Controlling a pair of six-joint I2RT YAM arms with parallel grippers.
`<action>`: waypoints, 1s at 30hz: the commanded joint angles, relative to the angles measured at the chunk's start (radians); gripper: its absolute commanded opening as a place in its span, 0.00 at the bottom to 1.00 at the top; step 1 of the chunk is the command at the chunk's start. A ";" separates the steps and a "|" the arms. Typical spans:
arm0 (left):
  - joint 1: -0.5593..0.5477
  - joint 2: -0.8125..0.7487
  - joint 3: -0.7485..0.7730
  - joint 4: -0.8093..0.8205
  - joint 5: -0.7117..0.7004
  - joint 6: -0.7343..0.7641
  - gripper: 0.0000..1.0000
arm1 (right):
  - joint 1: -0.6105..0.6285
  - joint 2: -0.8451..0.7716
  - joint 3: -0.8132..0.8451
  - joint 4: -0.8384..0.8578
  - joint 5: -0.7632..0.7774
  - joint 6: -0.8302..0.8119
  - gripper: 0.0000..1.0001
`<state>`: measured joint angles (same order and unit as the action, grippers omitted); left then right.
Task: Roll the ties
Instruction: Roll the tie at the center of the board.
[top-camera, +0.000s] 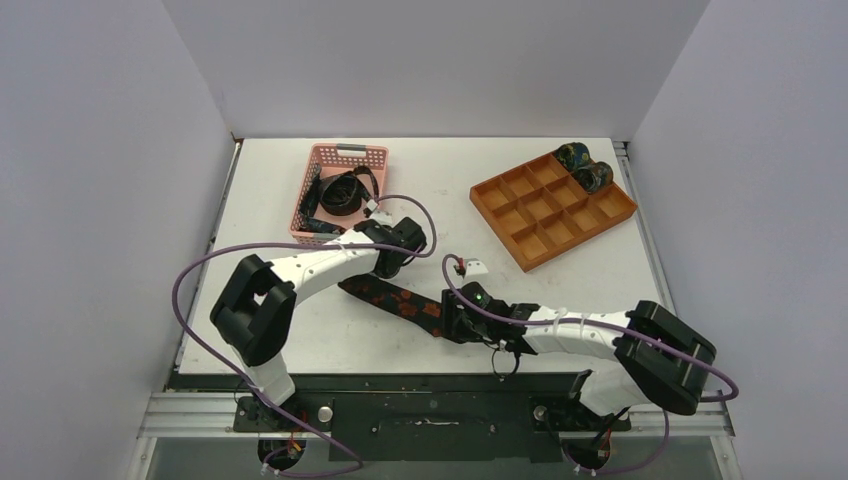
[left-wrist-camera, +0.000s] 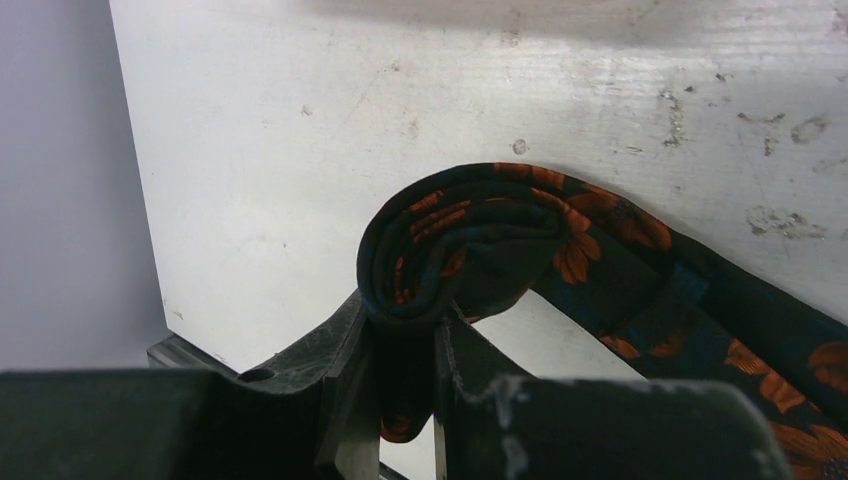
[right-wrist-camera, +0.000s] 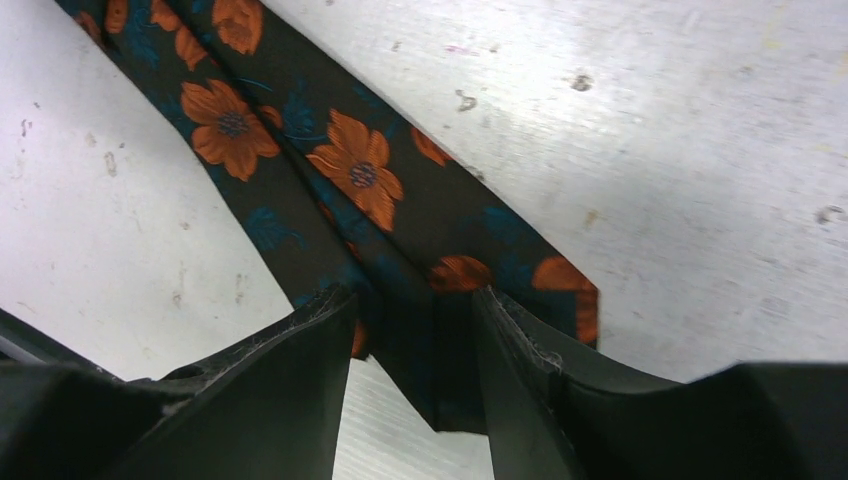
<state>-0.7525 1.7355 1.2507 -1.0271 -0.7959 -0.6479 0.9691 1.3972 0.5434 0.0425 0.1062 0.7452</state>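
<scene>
A dark tie (top-camera: 400, 300) with orange flowers lies as a flat strip across the table between my two grippers. Its narrow end is coiled into a small roll (left-wrist-camera: 450, 240), and my left gripper (left-wrist-camera: 405, 330) is shut on that roll, which stands on edge above the fingertips. In the top view the left gripper (top-camera: 388, 265) is at the strip's upper left end. My right gripper (top-camera: 447, 320) is over the wide pointed end. There its jaws (right-wrist-camera: 412, 310) stand open astride the tie (right-wrist-camera: 350, 170), with a gap beside the left finger.
A pink mesh basket (top-camera: 340, 152) with more dark ties (top-camera: 340, 192) stands at the back left. An orange compartment tray (top-camera: 545, 215) at the back right holds two rolled ties (top-camera: 583, 165) in its far corner.
</scene>
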 joint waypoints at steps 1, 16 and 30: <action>-0.041 0.027 0.041 -0.021 -0.016 -0.044 0.00 | -0.027 -0.074 -0.029 -0.014 0.032 -0.018 0.48; -0.139 0.094 0.056 0.070 0.118 -0.065 0.35 | -0.093 -0.196 -0.096 -0.028 0.000 -0.052 0.48; -0.129 -0.094 -0.013 0.190 0.338 0.006 0.69 | -0.132 -0.243 -0.088 -0.039 -0.062 -0.055 0.50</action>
<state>-0.8886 1.7538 1.2549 -0.8902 -0.5274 -0.6678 0.8539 1.1870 0.4423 -0.0120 0.0757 0.7017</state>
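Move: The roll is held in the left fingers, raised; the stretch of flat tie where it will be laid is about 6 cm to this hand's right, 3 cm back and 6 cm down. The tie's loose end is some 22 cm right and 12 cm back, the basket about 22 cm ahead and 4 cm left. From the right hand, the loose end lies about 2 cm back, 4 cm right and 2 cm below; the raised roll is 17 cm left, 9 cm ahead. The roll, still pinched at first, is brought right and down onto the flat tie by the left hand, which travels about 9 cm right and 3 cm back, dips nearly 4 cm and lifts slightly at the end; partway its fingers open wide and let go, its left side tipping down some 15 degrees. The right hand, fingers staying half open, backs off about 4 cm right over the loose end, rising slightly. ##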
